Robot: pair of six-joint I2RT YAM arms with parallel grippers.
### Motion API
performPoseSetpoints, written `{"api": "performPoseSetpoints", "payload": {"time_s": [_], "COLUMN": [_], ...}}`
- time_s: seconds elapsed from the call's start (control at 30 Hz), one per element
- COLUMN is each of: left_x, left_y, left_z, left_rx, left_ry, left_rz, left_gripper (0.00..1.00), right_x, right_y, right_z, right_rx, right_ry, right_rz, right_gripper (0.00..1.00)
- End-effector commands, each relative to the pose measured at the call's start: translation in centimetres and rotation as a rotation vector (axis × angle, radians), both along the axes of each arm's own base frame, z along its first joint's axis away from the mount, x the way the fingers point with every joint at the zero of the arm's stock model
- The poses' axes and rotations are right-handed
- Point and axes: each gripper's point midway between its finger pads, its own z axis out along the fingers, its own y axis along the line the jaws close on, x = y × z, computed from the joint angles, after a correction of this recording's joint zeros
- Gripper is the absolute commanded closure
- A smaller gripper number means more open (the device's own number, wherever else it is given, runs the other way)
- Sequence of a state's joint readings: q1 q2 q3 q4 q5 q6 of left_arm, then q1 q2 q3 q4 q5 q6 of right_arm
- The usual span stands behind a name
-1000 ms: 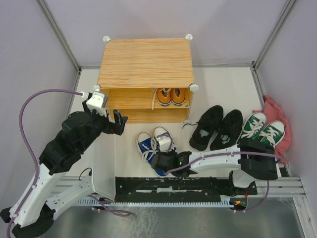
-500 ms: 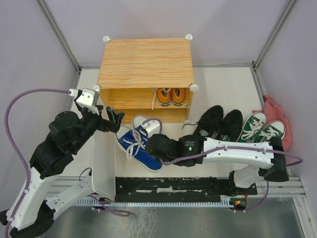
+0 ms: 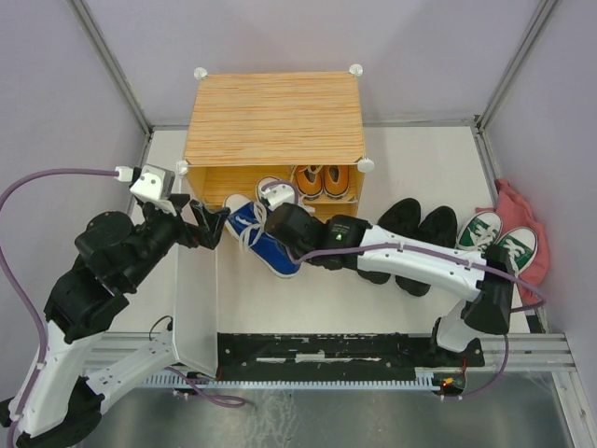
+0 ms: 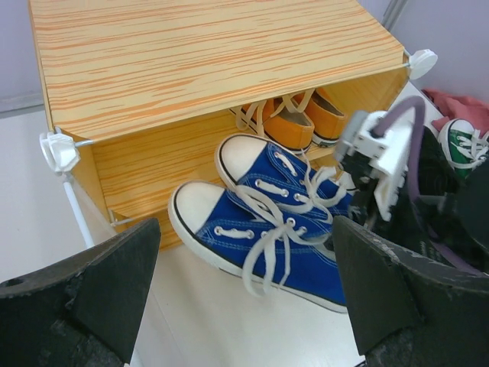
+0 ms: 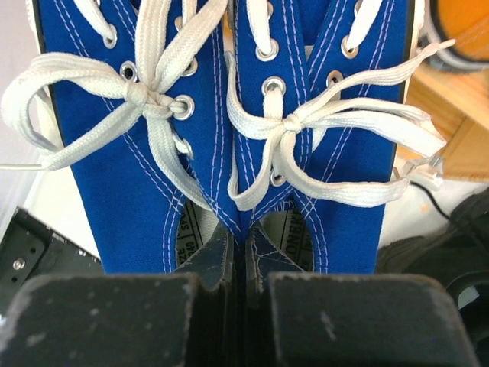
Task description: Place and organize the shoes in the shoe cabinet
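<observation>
My right gripper (image 3: 284, 227) is shut on the pair of blue sneakers (image 3: 250, 233), pinching the two inner walls together (image 5: 238, 248). The blue pair (image 4: 267, 222) hangs toes-first at the lower opening of the shoe cabinet (image 3: 273, 117), left of the orange sneakers (image 3: 323, 180) on the shelf. Black ankle boots (image 3: 424, 233) and green sneakers (image 3: 494, 241) lie on the floor to the right, the boots partly under my right arm. My left gripper (image 3: 211, 224) is open with nothing in it, just left of the blue pair (image 4: 244, 283).
The cabinet's white door (image 3: 196, 308) lies swung open toward me, below my left gripper. A pink cloth (image 3: 522, 210) is bunched against the right wall behind the green sneakers. A black rail (image 3: 326, 347) runs along the near edge.
My right gripper closed on the blue pair and carried it from the floor near the rail back and left to the cabinet's opening. My left arm drew slightly left.
</observation>
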State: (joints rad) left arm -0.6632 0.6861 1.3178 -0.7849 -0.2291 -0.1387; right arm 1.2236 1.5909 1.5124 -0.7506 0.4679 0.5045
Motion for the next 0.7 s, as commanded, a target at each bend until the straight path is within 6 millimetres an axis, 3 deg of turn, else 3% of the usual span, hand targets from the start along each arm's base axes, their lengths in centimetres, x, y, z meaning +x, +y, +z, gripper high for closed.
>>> {"api": "performPoseSetpoints", "payload": {"time_s": [0.0,0.27,0.47,0.67], "left_x": [-0.4,0.0,0.2,0.0], "left_y": [0.7,0.8,0.8,0.3], "left_z": [2.4,1.6,0.6,0.5], "left_rx": [0.000,0.025,0.041,0.032], "left_ry": [-0.075,-0.070,-0.057,-0.049], "left_rz": [0.001,0.015,0.019,-0.008], "left_gripper": [0.01,0.01,0.01,0.01], "right_x": [3.8,7.8,11.3,13.5], "right_y": [4.8,7.7,8.9,9.3], "right_z": [11.3,12.0,12.2,12.6], "right_rx": [0.334,0.383,0.410,0.423], "right_ry": [-0.203,-0.240,-0.269,-0.307], "right_rz": [-0.011,-0.050,-0.103,-0.156], "right_gripper": [0.98,0.98,0.98,0.98]}}
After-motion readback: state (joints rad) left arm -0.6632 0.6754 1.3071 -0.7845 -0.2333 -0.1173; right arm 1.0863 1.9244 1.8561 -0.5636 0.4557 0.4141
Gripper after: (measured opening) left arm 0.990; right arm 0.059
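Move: Ahead of the right hand, which already has the pair of blue shoes pinched together with toes ahead and left, lies the empty left part of the cabinet's upper shelf: its middle is about 20 cm forward, 9 cm left and slightly below. The orange shoes stand roughly 18 cm forward and 12 cm right; the cabinet's left front top corner is some 12 cm forward, 20 cm left and 6 cm above. From the left hand, that empty part is about 20 cm forward, 5 cm right and 20 cm below. Carrying the blue shoes toe-first into the empty left part of the upper shelf, the right hand goes forward about 10 cm and left some 8 cm, passing left of the orange shoes. It climbs about 4 cm over the first half, then sinks a couple while pushing on forward under the top board; the wrist rolls slightly and the shut fingers keep their pinch on the inner sides. ##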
